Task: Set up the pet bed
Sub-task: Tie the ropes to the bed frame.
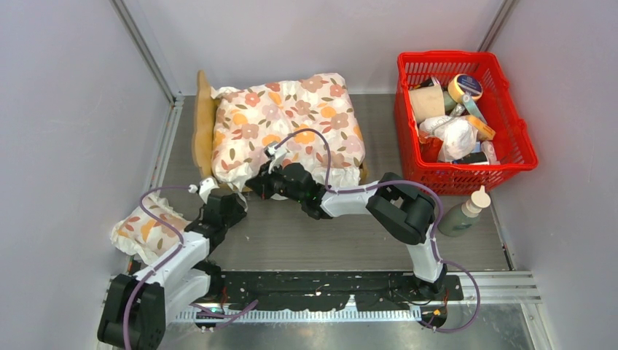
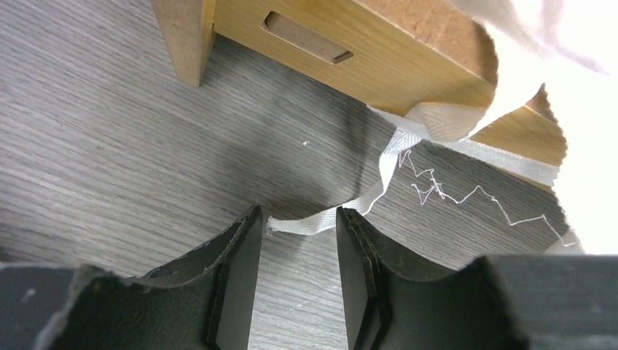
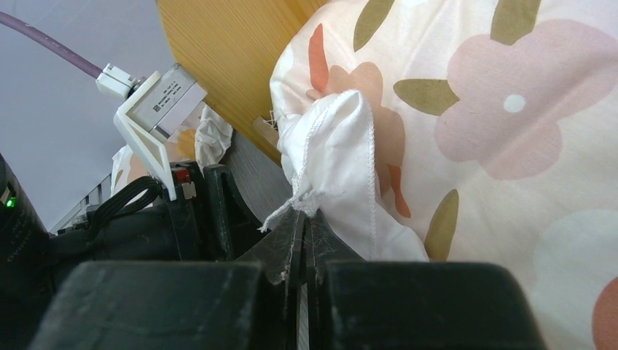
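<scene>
The pet bed [image 1: 203,125] is a light-wood frame with its headboard at the left. A white floral cushion [image 1: 288,120] lies across it and hides the sleeping surface. My right gripper [image 3: 304,213] is shut on the cushion's white near-left corner [image 3: 331,146], at the bed's front edge [image 1: 253,182]. Low beside the bed's front left leg [image 2: 184,40], my left gripper [image 2: 299,232] stands open over the table. The loose end of a white ribbon tie [image 2: 310,224] from the cushion lies on the table between its fingertips, ungripped.
A small floral pillow [image 1: 144,232] lies at the left, beside my left arm. At the back right stands a red basket [image 1: 519,162] full of items, with a grey-green bottle [image 1: 463,213] in front of it. Grey walls close in both sides.
</scene>
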Action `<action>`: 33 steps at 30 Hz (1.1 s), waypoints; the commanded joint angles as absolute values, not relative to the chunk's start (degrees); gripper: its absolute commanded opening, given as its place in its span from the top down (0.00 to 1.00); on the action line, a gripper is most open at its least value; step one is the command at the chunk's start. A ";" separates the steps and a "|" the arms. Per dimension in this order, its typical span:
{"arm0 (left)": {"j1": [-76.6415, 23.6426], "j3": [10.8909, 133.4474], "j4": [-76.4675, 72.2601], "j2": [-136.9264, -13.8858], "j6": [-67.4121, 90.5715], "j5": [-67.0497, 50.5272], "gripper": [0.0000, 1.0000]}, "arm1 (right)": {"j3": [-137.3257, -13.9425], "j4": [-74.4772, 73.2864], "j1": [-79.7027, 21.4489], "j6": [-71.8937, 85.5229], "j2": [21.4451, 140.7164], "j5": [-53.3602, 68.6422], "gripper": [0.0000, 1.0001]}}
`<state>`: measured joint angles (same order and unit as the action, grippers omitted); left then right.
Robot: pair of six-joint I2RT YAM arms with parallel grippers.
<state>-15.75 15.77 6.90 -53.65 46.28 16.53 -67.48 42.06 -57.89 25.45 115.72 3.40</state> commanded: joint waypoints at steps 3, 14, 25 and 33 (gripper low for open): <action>-15.64 15.83 1.31 -57.75 46.97 15.15 0.60 | -66.83 45.70 -57.62 25.11 111.72 3.46 0.93; -15.64 16.86 4.03 -54.21 45.87 16.58 1.00 | -66.13 46.61 -57.44 25.85 111.60 3.62 0.94; -15.64 16.18 13.08 -39.31 45.94 21.55 1.00 | -65.38 46.43 -57.30 25.77 110.82 3.68 0.94; -15.60 16.88 15.08 -36.24 44.90 26.62 1.00 | -64.07 46.88 -57.30 25.71 110.41 4.36 0.94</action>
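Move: Between the left hand's open fingers lies the rope's loose end, barely 1 cm ahead, 1 cm to the right and 1 cm below. The rope's wrap on the bed frame's front rail is about 6 cm ahead and 2 cm right of this hand, with the frame's corner leg 5 cm ahead and 9 cm left. From the right hand, which already pinches frayed white cloth, the loose rope end lies roughly 5 cm back, 5 cm left and 12 cm down. Easing forward about 1 cm and slightly down, the left hand shuts its fingers on the loose rope end, then lifts it some 5 cm, tipping the fingers up about 10 degrees, and finally draws it left and a little back, away from the wrap on the rail. The right hand stays almost in place and keeps its pinch on the white cloth. ##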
